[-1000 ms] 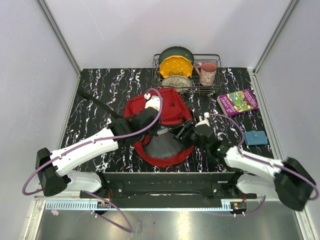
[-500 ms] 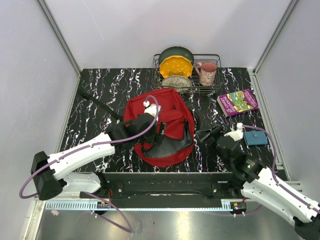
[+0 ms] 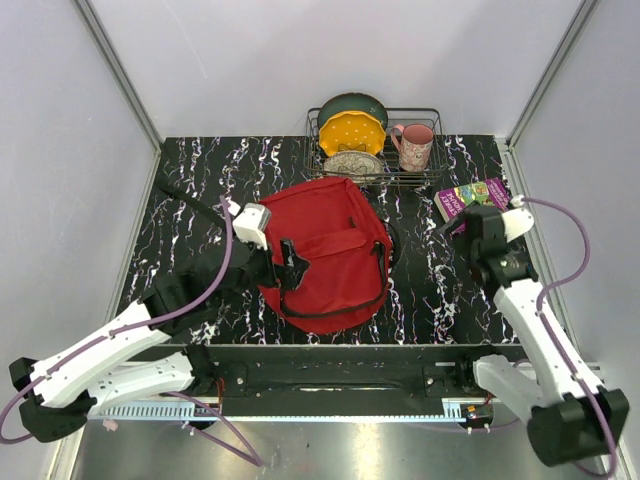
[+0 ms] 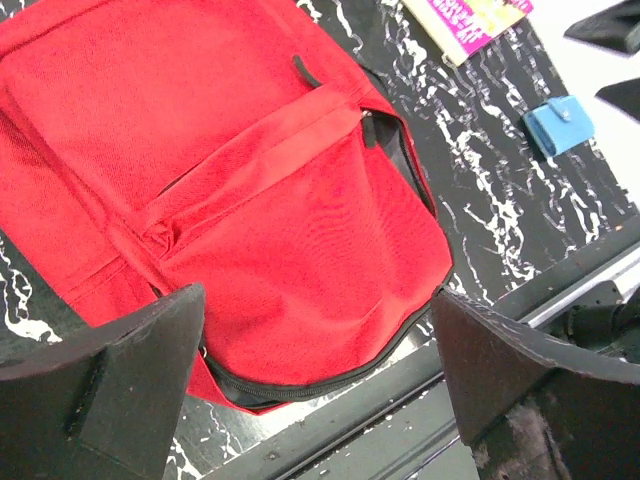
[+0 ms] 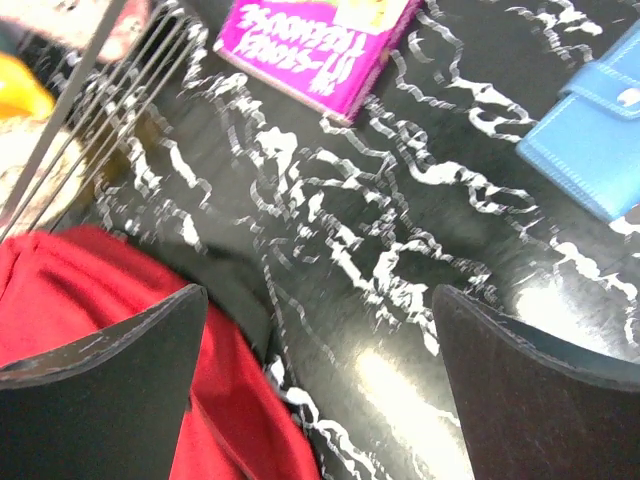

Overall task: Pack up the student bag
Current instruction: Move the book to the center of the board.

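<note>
The student bag (image 3: 330, 250) is a red backpack lying flat in the middle of the black marbled table, flap down, black zipper along its near edge. It fills the left wrist view (image 4: 250, 190). My left gripper (image 3: 289, 266) hovers at the bag's left side, open, with nothing between its fingers (image 4: 110, 390). My right gripper (image 3: 450, 223) is open and empty over bare table to the bag's right, close to the book. Only the bag's edge (image 5: 110, 340) shows in the right wrist view.
A purple book (image 3: 478, 196) lies at the back right, partly under my right arm (image 5: 320, 40). A blue wallet (image 5: 590, 135) lies beside it (image 4: 558, 122). A wire dish rack (image 3: 375, 165) with plates and a pink mug (image 3: 415, 146) stands behind the bag.
Both grippers opened and pulled out of the bag. The bag's opening fell flat. The left arm drew back to the left, and the right arm swung out right towards the book.
</note>
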{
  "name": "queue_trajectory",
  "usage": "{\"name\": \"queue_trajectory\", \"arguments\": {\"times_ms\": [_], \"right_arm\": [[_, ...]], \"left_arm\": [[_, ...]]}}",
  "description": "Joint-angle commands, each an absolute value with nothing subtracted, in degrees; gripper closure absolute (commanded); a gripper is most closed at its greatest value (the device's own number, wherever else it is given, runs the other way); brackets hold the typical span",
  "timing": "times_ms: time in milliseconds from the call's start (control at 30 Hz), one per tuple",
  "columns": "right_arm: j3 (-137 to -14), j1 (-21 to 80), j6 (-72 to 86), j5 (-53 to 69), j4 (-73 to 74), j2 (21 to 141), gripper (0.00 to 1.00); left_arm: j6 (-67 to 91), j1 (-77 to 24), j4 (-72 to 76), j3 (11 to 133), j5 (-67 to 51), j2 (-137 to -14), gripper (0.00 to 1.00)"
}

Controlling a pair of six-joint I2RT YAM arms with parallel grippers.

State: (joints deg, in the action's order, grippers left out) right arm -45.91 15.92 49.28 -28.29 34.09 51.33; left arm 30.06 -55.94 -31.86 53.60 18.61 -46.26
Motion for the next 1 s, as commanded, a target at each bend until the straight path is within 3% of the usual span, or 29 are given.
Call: {"name": "queue_trajectory", "arguments": {"times_ms": [0, 100, 300, 633, 967], "right_arm": [[-51.15, -1.60, 41.13, -12.43, 31.21, 59.84, 0.00], [-54.66, -9.99, 41.31, -2.39, 28.39, 67.31, 0.00], [-63.53, -15.64, 39.20, 1.39, 20.58, 81.37, 0.00], [-87.60, -17.49, 28.32, -6.67, 21.09, 105.45, 0.00], [-102.82, -17.58, 21.28, -11.96, 20.57, 123.74, 0.00]], "left_arm": [[31.64, -55.72, -32.08, 51.77, 20.39, -47.99, 0.01], [31.90, -55.64, -31.99, 51.33, 20.21, -48.87, 0.01], [31.03, -55.46, -30.50, 50.63, 20.21, -49.57, 0.01], [27.16, -52.74, -26.46, 50.80, 17.41, -51.85, 0.01], [25.31, -47.82, -24.78, 51.15, 12.04, -55.46, 0.01]]}}
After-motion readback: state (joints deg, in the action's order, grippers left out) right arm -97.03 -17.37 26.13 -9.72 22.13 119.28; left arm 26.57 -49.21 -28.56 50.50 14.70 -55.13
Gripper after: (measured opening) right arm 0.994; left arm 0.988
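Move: The purple book lies flat near the right edge of the table, about 24 cm ahead of the right hand, some 15 cm to its right and 20 cm below. The blue wallet is roughly 22 cm to the hand's right and 2 cm ahead; the red bag's middle is about 27 cm to its left and 2 cm ahead, both on the table. From the left hand the book is about 31 cm ahead, 50 cm to the right and 27 cm lower. Towards the purple book the empty right hand swings out fast, about 24 cm forward and 20 cm to the right while sinking some 7 cm, first veering right and then mainly forward; its fingers stay wide open, tip slightly down and don't touch the cover. The left hand, also open, sinks about 6 cm over the red bag, then eases 3 cm forward. ##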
